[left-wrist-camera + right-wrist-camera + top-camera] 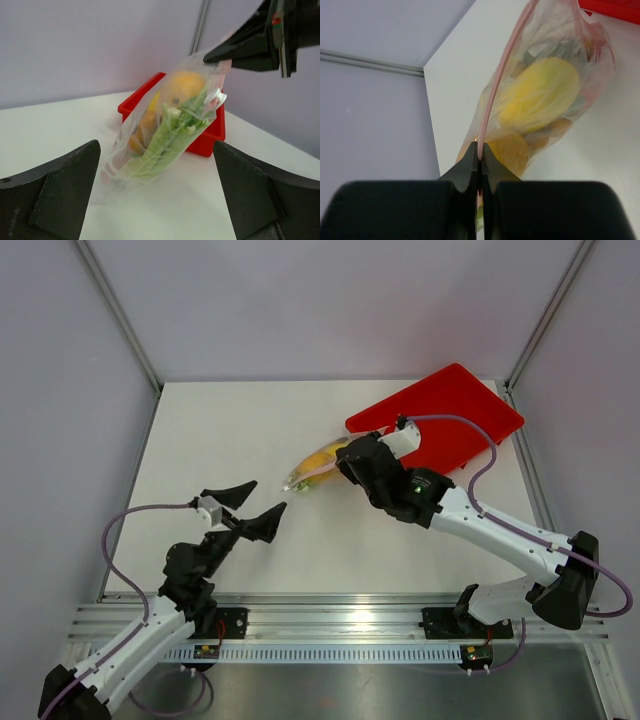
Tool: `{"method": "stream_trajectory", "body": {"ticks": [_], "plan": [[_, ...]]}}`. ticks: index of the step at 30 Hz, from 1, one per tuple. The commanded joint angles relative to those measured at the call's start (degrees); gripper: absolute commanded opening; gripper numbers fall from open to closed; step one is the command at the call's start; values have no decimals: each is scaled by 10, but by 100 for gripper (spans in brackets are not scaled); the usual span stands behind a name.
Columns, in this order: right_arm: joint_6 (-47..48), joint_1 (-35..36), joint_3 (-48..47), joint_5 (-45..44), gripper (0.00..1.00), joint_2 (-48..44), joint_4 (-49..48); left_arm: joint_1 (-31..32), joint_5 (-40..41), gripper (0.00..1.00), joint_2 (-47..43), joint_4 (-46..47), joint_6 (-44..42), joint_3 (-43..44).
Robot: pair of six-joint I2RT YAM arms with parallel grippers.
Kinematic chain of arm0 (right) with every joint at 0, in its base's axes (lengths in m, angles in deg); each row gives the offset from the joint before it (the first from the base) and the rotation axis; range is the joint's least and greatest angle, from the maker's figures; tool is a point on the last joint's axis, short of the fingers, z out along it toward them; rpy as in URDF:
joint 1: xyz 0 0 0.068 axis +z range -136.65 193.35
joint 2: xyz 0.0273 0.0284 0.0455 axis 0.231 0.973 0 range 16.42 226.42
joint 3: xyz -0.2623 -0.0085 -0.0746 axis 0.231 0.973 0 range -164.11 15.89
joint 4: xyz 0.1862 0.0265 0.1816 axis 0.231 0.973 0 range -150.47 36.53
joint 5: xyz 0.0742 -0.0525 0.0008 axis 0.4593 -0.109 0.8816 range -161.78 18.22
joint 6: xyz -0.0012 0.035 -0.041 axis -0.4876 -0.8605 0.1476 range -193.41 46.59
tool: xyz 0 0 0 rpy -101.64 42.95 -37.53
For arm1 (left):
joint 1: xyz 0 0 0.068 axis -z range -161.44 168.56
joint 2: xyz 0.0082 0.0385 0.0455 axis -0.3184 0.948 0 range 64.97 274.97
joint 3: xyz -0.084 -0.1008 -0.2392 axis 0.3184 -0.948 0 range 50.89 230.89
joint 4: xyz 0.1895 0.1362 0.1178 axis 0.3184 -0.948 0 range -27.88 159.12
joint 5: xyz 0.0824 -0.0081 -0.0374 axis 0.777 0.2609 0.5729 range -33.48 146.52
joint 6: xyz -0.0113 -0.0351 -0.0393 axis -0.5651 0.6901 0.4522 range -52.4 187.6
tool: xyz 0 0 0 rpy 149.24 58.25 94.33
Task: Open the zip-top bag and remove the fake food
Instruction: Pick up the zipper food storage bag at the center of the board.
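The clear zip-top bag hangs tilted, its lower end above the white table. Through the plastic show fake food pieces: a yellow-orange round one, a green celery stalk and orange bits. My right gripper is shut on the bag's pink zip strip, holding that edge up. A white slider tab sits on the strip. My left gripper stands wide open, well above the table, a short way left of the bag and touching nothing.
A red rectangular tray lies at the back right, just behind the bag and partly under the right arm. Grey walls and metal posts close in the table on three sides.
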Motion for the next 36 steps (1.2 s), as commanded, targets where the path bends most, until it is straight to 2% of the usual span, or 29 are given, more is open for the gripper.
{"method": "stream_trajectory", "body": {"ticks": [1,6,7,13,16,17,19,24,30,33,36], "plan": [[-5,-4,-22,2,0,-5,-19,3,-60,98,67,114,-38,-5],[-4,-4,-21,12,0,-5,-22,3,-93,96,125,168,-63,14],[-2,-3,-22,14,0,-4,-21,3,-102,93,133,173,-66,16],[-2,-4,-18,17,0,-2,-24,3,-106,88,144,191,-71,27],[-2,-3,-19,19,0,0,-21,3,-113,82,147,193,-73,30],[-2,-4,-20,19,0,0,-21,3,-118,76,153,194,-73,36],[-2,-4,-20,19,0,-1,-19,3,-140,70,162,186,-77,46],[-3,-4,-23,22,0,-2,-17,3,-162,63,196,195,-75,61],[-7,-3,-34,25,0,3,-9,3,-161,67,215,184,-90,69],[-9,-3,-37,28,0,5,-6,3,-152,61,220,181,-98,73],[-11,-4,-36,27,0,3,-6,3,-159,47,228,170,-103,84]]}}
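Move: The right fingers already pinch the bag's zip edge. Its white slider end lies about 7 cm right of the open left hand, 3 cm ahead and slightly above. From the left hand, the right fingertips are some 8 cm ahead, 19 cm right and 5 cm higher, and the food in the bag some 9 cm ahead, 12 cm right, about level. The slider sits roughly 12 cm left of the right hand, 5 cm back and 4 cm below. The left hand slides about 5 cm right, fingers half closing around the slider end; the right keeps its pinch. ##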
